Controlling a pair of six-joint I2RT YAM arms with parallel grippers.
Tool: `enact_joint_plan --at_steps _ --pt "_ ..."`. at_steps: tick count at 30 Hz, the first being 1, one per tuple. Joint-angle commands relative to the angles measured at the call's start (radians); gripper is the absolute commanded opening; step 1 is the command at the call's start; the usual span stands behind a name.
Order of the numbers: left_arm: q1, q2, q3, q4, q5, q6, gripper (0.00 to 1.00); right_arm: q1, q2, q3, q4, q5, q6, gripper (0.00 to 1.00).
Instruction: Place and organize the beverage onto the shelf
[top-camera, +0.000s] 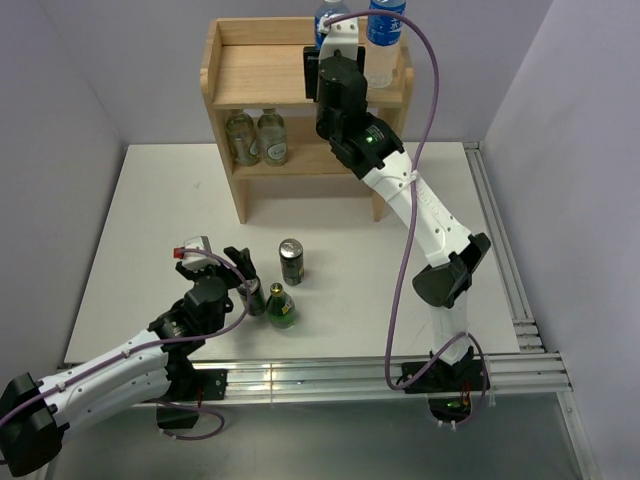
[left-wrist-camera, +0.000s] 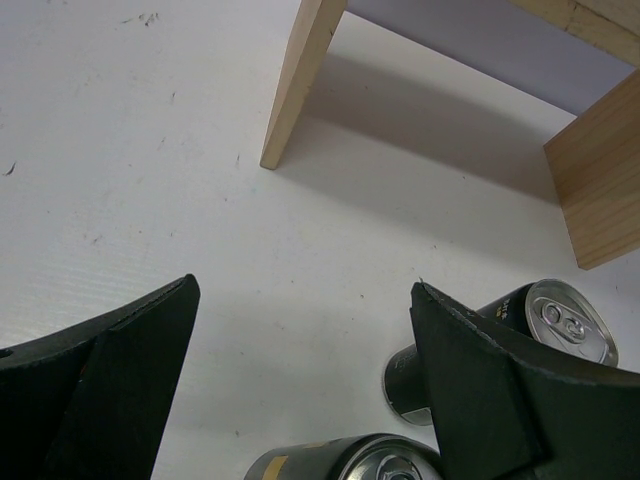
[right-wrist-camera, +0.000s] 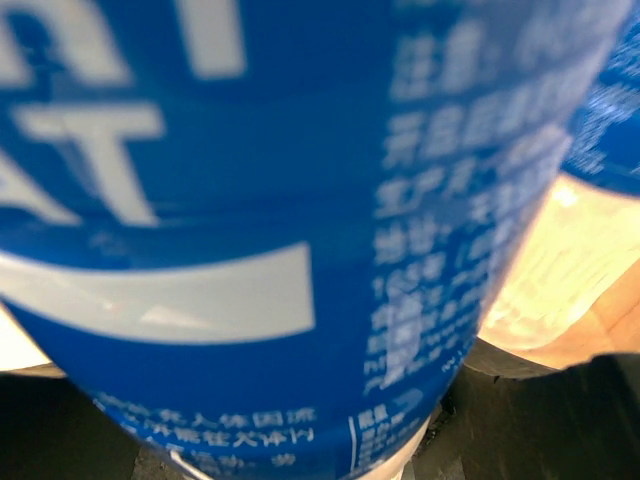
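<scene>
The wooden shelf (top-camera: 262, 101) stands at the back of the table. Two water bottles stand on its top right. My right gripper (top-camera: 327, 48) is shut on the left bottle (top-camera: 329, 17), whose blue label (right-wrist-camera: 250, 200) fills the right wrist view; the other bottle (top-camera: 385, 35) stands just to its right. Two glass bottles (top-camera: 257, 137) stand on the lower tier. On the table are an upright dark can (top-camera: 291, 261), a green bottle (top-camera: 284, 307) and a second dark can (top-camera: 256, 296). My left gripper (top-camera: 248, 280) is open, with that second can (left-wrist-camera: 345, 465) low between its fingers.
The shelf's legs (left-wrist-camera: 300, 85) rise ahead in the left wrist view, with the upright can (left-wrist-camera: 545, 325) partly behind the right finger (left-wrist-camera: 500, 390). Walls close in at left, back and right. An aluminium rail (top-camera: 330, 375) runs along the near edge.
</scene>
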Motion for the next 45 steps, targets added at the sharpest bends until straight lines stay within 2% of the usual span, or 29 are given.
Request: enact_joint_plan --at_steps 1,16,29,31,32,33,35,36,37,45 --pt "0.005 0.003 0.008 0.027 0.004 0.004 0.94 -0.014 -0.045 0.093 0.171 -0.042 0.008 0.00" --pt "0.005 -0.019 0.001 0.020 0.005 -0.002 0.94 -0.097 0.047 0.096 0.275 -0.063 0.014 0.00" --pt "0.005 -0.014 0.002 0.023 0.001 0.001 0.94 -0.140 0.055 0.064 0.280 -0.059 0.028 0.01" --pt "0.005 -0.017 0.001 0.024 0.001 0.001 0.94 -0.140 0.054 0.054 0.270 -0.062 0.032 0.09" --pt "0.004 -0.020 0.002 0.022 0.001 0.001 0.94 -0.139 0.051 0.049 0.267 -0.069 0.037 0.16" --pt "0.004 -0.019 0.001 0.023 0.001 0.000 0.94 -0.139 0.049 0.046 0.263 -0.076 0.037 0.40" --pt "0.005 -0.022 -0.001 0.023 0.001 0.000 0.94 -0.134 0.043 0.031 0.264 -0.067 0.032 0.66" --pt "0.004 -0.022 0.001 0.022 -0.001 0.000 0.94 -0.131 0.041 0.024 0.264 -0.065 0.032 0.91" --pt "0.005 -0.023 -0.001 0.022 0.001 0.000 0.94 -0.131 0.037 0.014 0.264 -0.062 0.032 1.00" --pt "0.004 -0.022 -0.001 0.022 -0.002 0.001 0.94 -0.110 -0.005 -0.054 0.278 -0.042 0.026 1.00"
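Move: The water bottle in the right hand is bound for the open spot on the shelf's top board, about 5 cm ahead and 3 cm to the right of that hand, at about its height. The other blue-label bottle already stands some 9 cm to the hand's right and 6 cm ahead. On the tier below, the nearer clear bottle is about 12 cm left, 2 cm ahead and 18 cm down. From the left hand the spot lies roughly 27 cm ahead, 29 cm right and 33 cm up. The held water bottle is carried about 5 cm deeper over the top board by the right hand and around 3 cm to the right, in beside the bottle already there, its height barely changing. After a short pause the fingers open from their grip to full width and let go, the hand easing back left about a centimetre. ##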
